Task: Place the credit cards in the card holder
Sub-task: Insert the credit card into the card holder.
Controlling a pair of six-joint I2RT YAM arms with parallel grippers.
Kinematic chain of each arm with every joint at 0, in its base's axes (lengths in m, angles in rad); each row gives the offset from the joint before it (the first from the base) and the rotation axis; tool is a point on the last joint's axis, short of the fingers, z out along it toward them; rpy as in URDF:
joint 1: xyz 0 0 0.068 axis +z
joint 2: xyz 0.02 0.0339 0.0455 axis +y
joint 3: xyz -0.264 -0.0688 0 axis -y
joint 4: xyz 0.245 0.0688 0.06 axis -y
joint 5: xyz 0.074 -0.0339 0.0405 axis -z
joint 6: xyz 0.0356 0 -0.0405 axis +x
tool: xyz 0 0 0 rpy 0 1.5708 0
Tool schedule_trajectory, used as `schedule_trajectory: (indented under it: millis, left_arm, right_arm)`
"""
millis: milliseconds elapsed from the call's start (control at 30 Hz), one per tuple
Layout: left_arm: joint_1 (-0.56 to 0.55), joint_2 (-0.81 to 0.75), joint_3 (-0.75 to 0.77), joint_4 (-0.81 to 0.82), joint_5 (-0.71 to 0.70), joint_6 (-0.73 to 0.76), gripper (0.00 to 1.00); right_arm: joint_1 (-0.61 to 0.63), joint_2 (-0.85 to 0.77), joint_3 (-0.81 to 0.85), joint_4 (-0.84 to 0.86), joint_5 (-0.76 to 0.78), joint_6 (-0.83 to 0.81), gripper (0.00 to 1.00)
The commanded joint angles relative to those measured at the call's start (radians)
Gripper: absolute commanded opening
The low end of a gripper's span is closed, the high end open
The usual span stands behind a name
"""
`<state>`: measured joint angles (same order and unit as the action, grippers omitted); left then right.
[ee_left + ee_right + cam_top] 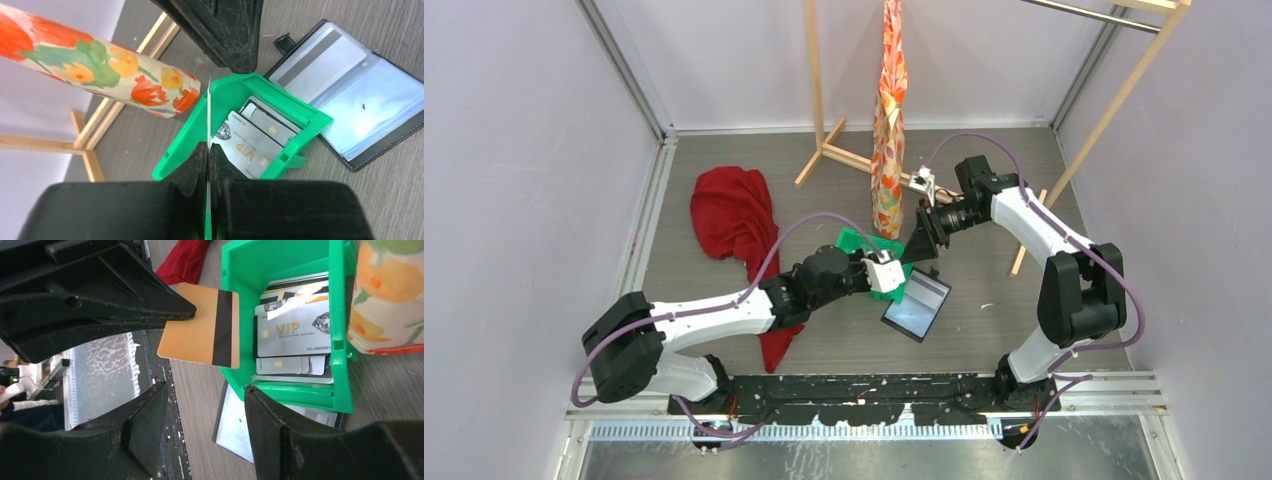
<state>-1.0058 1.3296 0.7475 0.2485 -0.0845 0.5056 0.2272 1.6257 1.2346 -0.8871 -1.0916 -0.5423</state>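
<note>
The green tray holds several credit cards, a silver one marked VIP on top. My left gripper is shut on an orange-gold credit card with a dark stripe. That card shows edge-on in the left wrist view and hangs over the tray's near rim. The card holder lies open on the table beside the tray, one card in a clear sleeve. My right gripper stands open and holds nothing, just to the right of the orange card, behind the card holder.
A red cloth lies left of the tray. A floral fabric roll hangs from a wooden stand right behind the tray. A wooden rack leg slants along the right wall.
</note>
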Motion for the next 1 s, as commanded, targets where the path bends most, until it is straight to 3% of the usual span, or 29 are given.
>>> schedule_trajectory:
  millis: [0,167,300,400,467,600,833,967]
  left_arm:
    - [-0.062,-0.01,0.007,0.062,-0.185,0.186,0.0]
    - [-0.086,0.012,0.001,0.076,-0.213,0.215,0.0]
    - [-0.084,0.02,-0.004,0.082,-0.196,0.146,0.0]
    - [-0.036,0.012,0.007,0.015,-0.07,-0.038,0.0]
    - [0.013,-0.008,-0.02,0.023,0.038,-0.192,0.0]
    - [0.074,-0.041,-0.11,0.155,0.115,-0.378,0.0]
    - [0.099,-0.041,-0.203,0.388,-0.006,-0.688,0.0]
    - [0.101,-0.022,-0.198,0.43,-0.072,-0.824,0.0]
  right_arm:
    - [-0.036,-0.06,-0.025,0.015,-0.104,0.022,0.64]
    - [-0.07,-0.066,-0.028,-0.054,-0.148,-0.067,0.67]
    - [-0.073,-0.069,-0.046,0.002,-0.11,0.016,0.67]
    - [-0.072,-0.076,-0.067,0.144,-0.025,0.2,0.7]
    - [-0.069,-0.074,-0.066,0.152,-0.018,0.216,0.73]
    - [-0.043,-0.077,-0.086,0.196,0.004,0.249,0.8]
    - [0.022,-0.104,-0.189,0.577,0.064,0.686,0.86]
    - [0.055,-0.089,-0.193,0.674,0.106,0.848,0.89]
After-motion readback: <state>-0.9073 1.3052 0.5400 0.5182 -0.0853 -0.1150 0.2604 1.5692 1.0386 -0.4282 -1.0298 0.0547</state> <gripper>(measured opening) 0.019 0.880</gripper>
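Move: The left hand holds the credit card out toward the right gripper, whose fingertips are roughly 6 cm to its right and 1 cm ahead. From the right hand the card's middle is about 4 cm left, 1 cm back and level. Below the right hand, the green tray lies some 5 cm left, 2 cm back and 12 cm down; the open card holder is about 4 cm right, 9 cm back and 15 cm down. Left hand turns the card edge-on, moving down-left some 4 cm; right gripper opens, easing right, then left 3 cm. ##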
